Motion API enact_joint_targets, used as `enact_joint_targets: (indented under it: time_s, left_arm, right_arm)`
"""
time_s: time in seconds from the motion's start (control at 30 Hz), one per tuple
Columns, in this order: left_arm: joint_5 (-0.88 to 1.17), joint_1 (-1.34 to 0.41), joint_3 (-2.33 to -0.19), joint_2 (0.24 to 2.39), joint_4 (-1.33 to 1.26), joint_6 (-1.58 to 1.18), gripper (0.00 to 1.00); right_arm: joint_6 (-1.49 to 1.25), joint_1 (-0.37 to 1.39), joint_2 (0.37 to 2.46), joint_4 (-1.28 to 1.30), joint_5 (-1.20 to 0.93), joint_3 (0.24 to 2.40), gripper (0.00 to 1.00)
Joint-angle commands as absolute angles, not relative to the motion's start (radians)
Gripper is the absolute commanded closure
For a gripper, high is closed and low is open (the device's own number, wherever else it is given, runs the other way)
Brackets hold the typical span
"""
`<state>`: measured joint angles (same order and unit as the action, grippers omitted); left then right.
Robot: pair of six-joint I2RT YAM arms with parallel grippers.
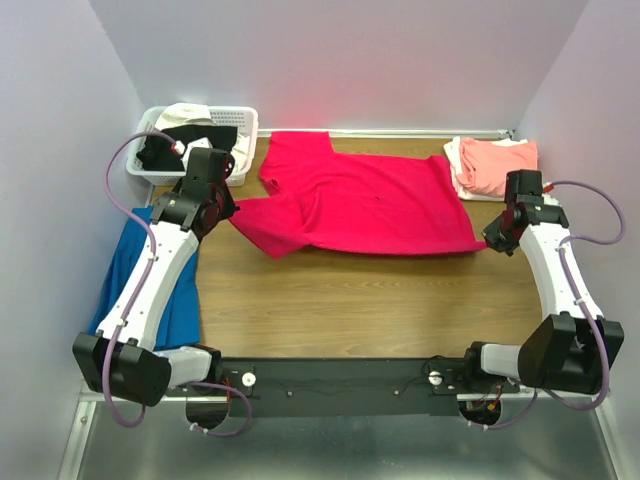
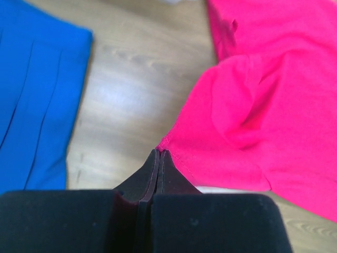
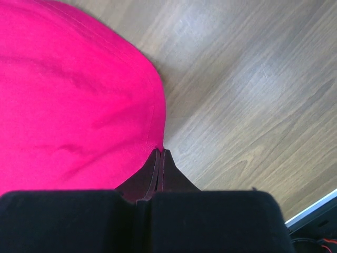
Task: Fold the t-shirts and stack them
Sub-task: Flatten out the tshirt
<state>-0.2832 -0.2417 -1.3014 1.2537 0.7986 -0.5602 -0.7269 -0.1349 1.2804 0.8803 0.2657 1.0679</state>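
The crimson-red t-shirt [image 1: 360,205] lies spread across the back half of the wooden table, its left part bunched. My left gripper [image 1: 228,212] is shut on the shirt's near-left corner; in the left wrist view the hem of the red t-shirt [image 2: 263,105] runs right into the closed tips of the left gripper [image 2: 159,153]. My right gripper [image 1: 492,240] pinches the near-right corner, and the right wrist view shows the red t-shirt [image 3: 68,95] ending at the closed tips of the right gripper [image 3: 160,152]. A salmon-pink t-shirt [image 1: 497,165] lies folded on a cream one at back right.
A white lattice basket [image 1: 247,135] at back left holds white and black garments. A blue cloth [image 1: 150,280] lies along the left edge, also seen as the blue cloth [image 2: 37,95] in the left wrist view. Bare wood [image 1: 340,300] stretches between the shirt and the arm bases.
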Motion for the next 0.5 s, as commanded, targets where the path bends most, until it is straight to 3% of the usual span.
enact_joint_targets:
  time_s: [0.0,0.27,0.47]
  left_arm:
    - [-0.363,-0.235,-1.359,1.174,0.905,-0.586,1.0]
    - [-0.37,-0.233,-1.692,1.228,0.832,-0.534,1.0]
    - [-0.293,-0.233,-1.856,1.313,0.606,-0.422,1.0]
  right_arm:
    - [-0.687,-0.141,1.224,0.902,0.316,1.169,0.99]
    - [-0.605,-0.141,1.252,0.91,0.351,1.493,0.99]
    - [-0.565,-0.141,1.34,0.874,0.325,1.69,0.99]
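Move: The pink t-shirt, its near corners pinched in both shut grippers, has its middle about 13 cm ahead of the left hand, 23 cm to its right and 22 cm below. The basket stands 23 cm ahead and 11 cm left of that hand; the blue cloth lies 5 cm back and 22 cm left. From the right hand, the shirt's middle is some 19 cm ahead, 27 cm left and 12 cm down, and the folded stack is 25 cm ahead, 3 cm right. Hoisting the t-shirt's near edge, both hands keep their pinch on its corners and swing upward fast, each by nearly 20 cm. The left first eases a little back, then climbs almost straight; the right also travels some 5 cm forward, towards the folded stack. Both wrists tilt the fingers up about 25 degrees. ##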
